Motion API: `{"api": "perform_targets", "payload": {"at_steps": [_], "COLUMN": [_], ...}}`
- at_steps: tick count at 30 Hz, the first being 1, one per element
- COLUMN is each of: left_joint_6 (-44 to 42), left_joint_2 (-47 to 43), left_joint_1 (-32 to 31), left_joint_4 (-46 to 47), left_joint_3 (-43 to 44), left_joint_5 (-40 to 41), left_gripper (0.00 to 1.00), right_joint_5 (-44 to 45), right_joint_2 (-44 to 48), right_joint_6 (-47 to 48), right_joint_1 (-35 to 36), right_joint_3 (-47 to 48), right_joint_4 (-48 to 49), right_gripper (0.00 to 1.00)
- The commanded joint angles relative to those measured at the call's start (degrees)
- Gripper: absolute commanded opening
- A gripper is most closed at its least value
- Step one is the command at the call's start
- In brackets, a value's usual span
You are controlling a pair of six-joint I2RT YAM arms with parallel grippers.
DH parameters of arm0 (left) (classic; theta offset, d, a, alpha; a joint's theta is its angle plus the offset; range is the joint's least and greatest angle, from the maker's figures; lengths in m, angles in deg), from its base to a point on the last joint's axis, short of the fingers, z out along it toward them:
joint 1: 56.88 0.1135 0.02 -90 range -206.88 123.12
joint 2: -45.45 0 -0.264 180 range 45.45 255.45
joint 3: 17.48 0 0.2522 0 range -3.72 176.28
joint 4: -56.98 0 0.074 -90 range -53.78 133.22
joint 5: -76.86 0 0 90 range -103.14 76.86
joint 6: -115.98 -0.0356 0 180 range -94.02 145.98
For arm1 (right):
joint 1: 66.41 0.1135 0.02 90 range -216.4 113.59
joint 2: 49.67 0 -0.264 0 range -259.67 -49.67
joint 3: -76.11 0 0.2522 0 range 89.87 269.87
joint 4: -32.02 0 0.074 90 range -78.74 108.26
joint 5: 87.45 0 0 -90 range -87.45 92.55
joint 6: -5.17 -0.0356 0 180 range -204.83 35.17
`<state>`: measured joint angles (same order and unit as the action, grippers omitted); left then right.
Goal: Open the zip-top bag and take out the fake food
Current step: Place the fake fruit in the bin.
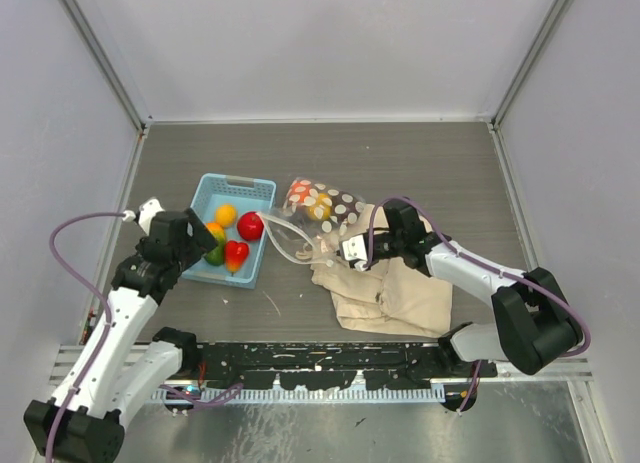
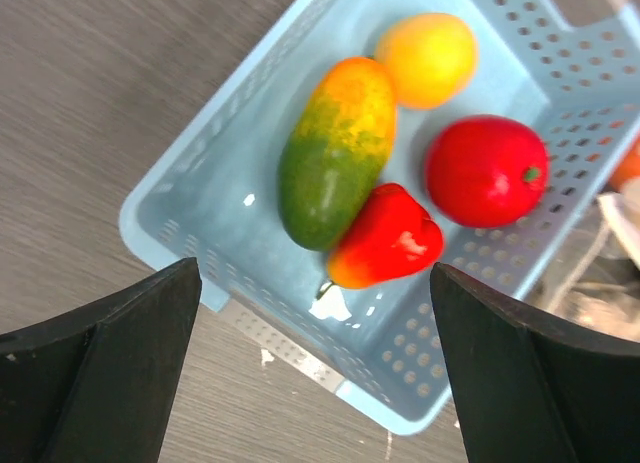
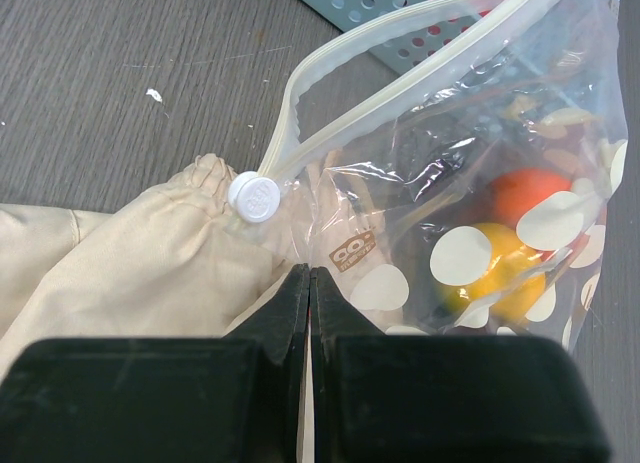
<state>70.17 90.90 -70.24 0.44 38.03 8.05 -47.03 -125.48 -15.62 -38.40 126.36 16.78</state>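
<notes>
The zip-top bag (image 1: 322, 211) lies open-mouthed between the basket and the cloth bag, clear with white spots. My right gripper (image 3: 310, 273) is shut on the zip-top bag's (image 3: 480, 113) lower edge, next to the white slider (image 3: 253, 196). An orange piece (image 3: 530, 188) and a yellow piece (image 3: 495, 268) of fake food remain inside. My left gripper (image 2: 315, 363) hangs open and empty above the basket's near corner. In the basket lie a green-orange mango (image 2: 337, 151), a yellow-orange fruit (image 2: 427, 58), a red tomato (image 2: 487, 171) and a red pepper (image 2: 388, 238).
The light blue basket (image 1: 237, 182) stands left of the bag. A beige cloth drawstring bag (image 1: 395, 293) lies under my right gripper (image 1: 352, 248). My left gripper (image 1: 205, 245) is at the basket's left side. Grey walls enclose the dark table.
</notes>
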Motion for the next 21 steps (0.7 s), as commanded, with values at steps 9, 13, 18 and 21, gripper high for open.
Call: {"api": "perform_targets", "payload": {"at_steps": [9,13,18,21], "left_joint_6": [-4.53,-1.91,2.65,5.38], "left_joint_2": [-9.47,-9.3,-6.71,-5.24], "left_joint_1": [0.35,0.35,0.19,-0.19], "left_joint_4": [21.09,28.16,35.82,40.67], "left_joint_3": [-7.85,-10.28,-12.41,-14.05], "left_joint_5": [-32.94,-41.49,-49.73,-51.9], "left_gripper": [0.98,0.98,0.98,1.0], "right_joint_5": [-1.22,-1.34,-1.59,-1.68], "right_joint_2": [0.17,0.25,0.33,0.49], "right_joint_6": [0.93,1.14,1.53,1.67], "right_joint_1": [-0.37,-0.65,-0.84,-0.88], "right_joint_3": [2.49,2.58,2.88,3.03], "right_joint_4": [0.63,0.29,-0.5,-0.89], "right_gripper": [0.05,0.05,0.05,0.05]}}
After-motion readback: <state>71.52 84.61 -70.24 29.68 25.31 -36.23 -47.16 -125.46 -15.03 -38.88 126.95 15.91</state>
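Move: The yellow fruit still in the zip-top bag lies about 28 cm right of the empty left hand, 16 cm farther out and 10 cm lower; the orange-red fruit is 5 cm left of it and 4 cm beyond. In the bin, the red pepper sits some 7 cm right and 3 ahead of that hand, the red round fruit 10 right and 11 ahead. From the right hand, the yellow fruit is roughly 14 cm ahead, 4 left. Towards the open bag with its last fruit, the emptied left hand swings about 14 cm to the right across the near end of the bin, rising 3 cm or so, mostly at first and again late. Its wrist turns clockwise some 35 degrees while its left side rolls down, fingers staying wide open. The right hand holds still, keeping its pinch on the bag. ##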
